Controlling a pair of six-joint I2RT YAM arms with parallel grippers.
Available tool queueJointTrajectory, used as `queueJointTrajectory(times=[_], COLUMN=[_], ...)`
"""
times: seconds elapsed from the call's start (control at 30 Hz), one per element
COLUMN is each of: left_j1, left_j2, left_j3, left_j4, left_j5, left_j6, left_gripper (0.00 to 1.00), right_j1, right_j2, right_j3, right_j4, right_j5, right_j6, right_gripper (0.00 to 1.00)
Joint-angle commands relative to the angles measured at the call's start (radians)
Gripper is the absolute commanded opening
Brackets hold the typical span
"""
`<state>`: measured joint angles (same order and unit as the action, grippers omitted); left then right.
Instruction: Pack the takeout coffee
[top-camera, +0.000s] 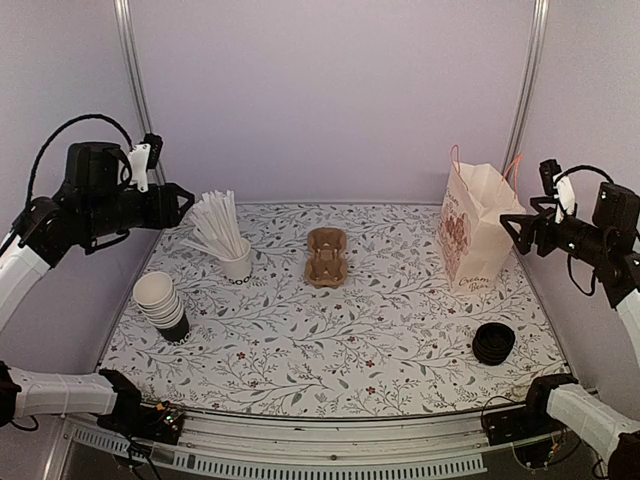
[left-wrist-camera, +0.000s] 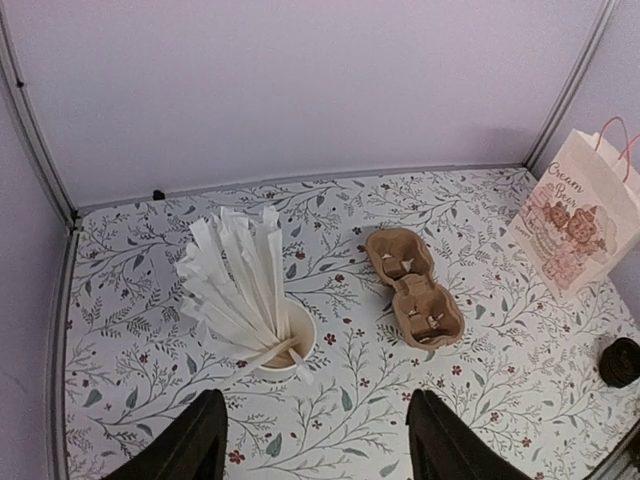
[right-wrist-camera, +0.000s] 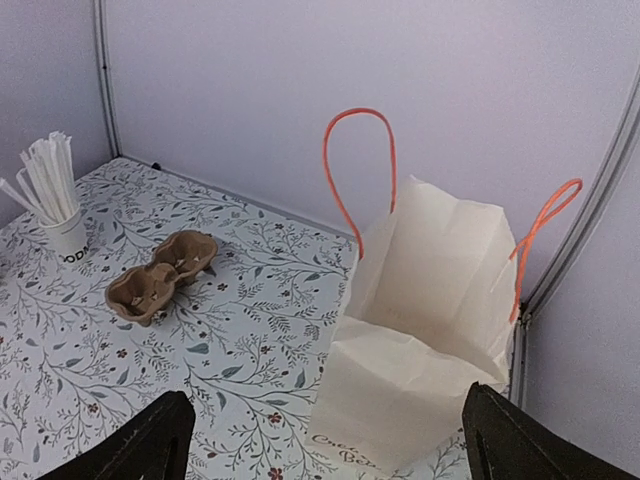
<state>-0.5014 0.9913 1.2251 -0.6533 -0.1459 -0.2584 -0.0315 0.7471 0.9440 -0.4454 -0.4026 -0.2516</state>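
Observation:
The takeout coffee things are in view in the top external view. My left gripper (top-camera: 186, 201) hangs open and empty high over the table's left side, above the white straw holder (top-camera: 235, 262); in the left wrist view that gripper (left-wrist-camera: 315, 425) has only bare tabletop between its fingers. Held high at the right, my right gripper (top-camera: 512, 226) is open and empty beside the white paper bag (top-camera: 472, 230) with orange handles. The right wrist view has the gripper (right-wrist-camera: 325, 425) just above the bag (right-wrist-camera: 420, 340), whose mouth stands open.
A brown two-cup cardboard carrier (top-camera: 326, 256) lies mid-table. A stack of lidless black cups (top-camera: 162, 305) with white insides stands front left. A low stack of black lids (top-camera: 494, 342) sits front right. Walls close in the back and both sides.

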Motion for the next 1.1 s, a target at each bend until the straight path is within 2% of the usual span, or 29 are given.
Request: queueJointTrajectory(times=[0.0, 0.13, 0.23, 0.33, 0.4, 0.5, 0.57, 0.63, 0.73, 0.87, 1.07], left_j1=[0.021, 0.026, 0.03, 0.032, 0.033, 0.035, 0.036, 0.037, 0.038, 0.037, 0.026], left_j2=[-0.012, -0.016, -0.013, 0.001, 0.019, 0.05, 0.065, 0.078, 0.096, 0.135, 0.149], left_j3=[0.034, 0.03, 0.03, 0.038, 0.043, 0.041, 0.039, 0.039, 0.031, 0.023, 0.022], left_j4=[-0.24, -0.388, -0.48, -0.543, -0.583, -0.639, -0.658, -0.667, -0.654, -0.665, -0.709], left_j5=[-0.002, -0.002, -0.001, 0.001, 0.002, 0.009, 0.007, 0.006, 0.024, 0.075, -0.022], left_j6=[-0.101, -0.158, -0.18, -0.186, -0.184, -0.182, -0.188, -0.191, -0.188, -0.186, -0.211], left_gripper=[0.6, 0.56, 0.56, 0.56, 0.51, 0.46, 0.46, 0.48, 0.49, 0.39, 0.37], right_j1=[-0.005, -0.004, 0.051, 0.178, 0.302, 0.466, 0.542, 0.567, 0.581, 0.579, 0.58], right_j2=[-0.051, -0.053, -0.022, 0.038, 0.1, 0.262, 0.371, 0.428, 0.425, 0.375, 0.437], right_j3=[-0.108, -0.174, -0.195, -0.2, -0.186, -0.152, -0.154, -0.169, -0.207, -0.239, -0.221], right_j4=[-0.03, -0.038, -0.04, 0.005, 0.017, 0.008, 0.011, 0.019, 0.033, 0.049, 0.03], right_j5=[-0.294, -0.477, -0.487, -0.407, -0.287, -0.154, -0.136, -0.174, -0.173, -0.159, -0.153], right_j6=[-0.093, -0.192, -0.268, -0.304, -0.325, -0.349, -0.357, -0.362, -0.376, -0.383, -0.408], right_gripper=[0.98, 0.99, 0.99, 0.99, 0.99, 0.99, 0.99, 0.99, 0.99, 0.99, 0.99])
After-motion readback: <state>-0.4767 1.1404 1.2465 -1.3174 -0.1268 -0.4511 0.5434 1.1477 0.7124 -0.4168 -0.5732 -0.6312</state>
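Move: Lying below the left hand, the stack of paper cups stands about 4 cm back and 7 cm to its left, some 27 cm down; the straw cup is about 14 cm ahead of that hand and 4 cm to its right. From the right hand the paper cups are roughly 64 cm left and 3 cm back, the drink carrier 31 cm left and 17 cm ahead, the bag 16 cm straight ahead, the black lids 5 cm back and 3 cm right. Sinking about 14 cm while drawing back 8 cm and a little left, the left hand comes down towards the paper cups' open rim, tipping some 40 degrees downward and partly closing its fingers. The empty right hand drops about 20 cm, swings 18 cm left and somewhat back, away from the bag, turning 50 degrees counter-clockwise to face across the table, then holds there wide open. ##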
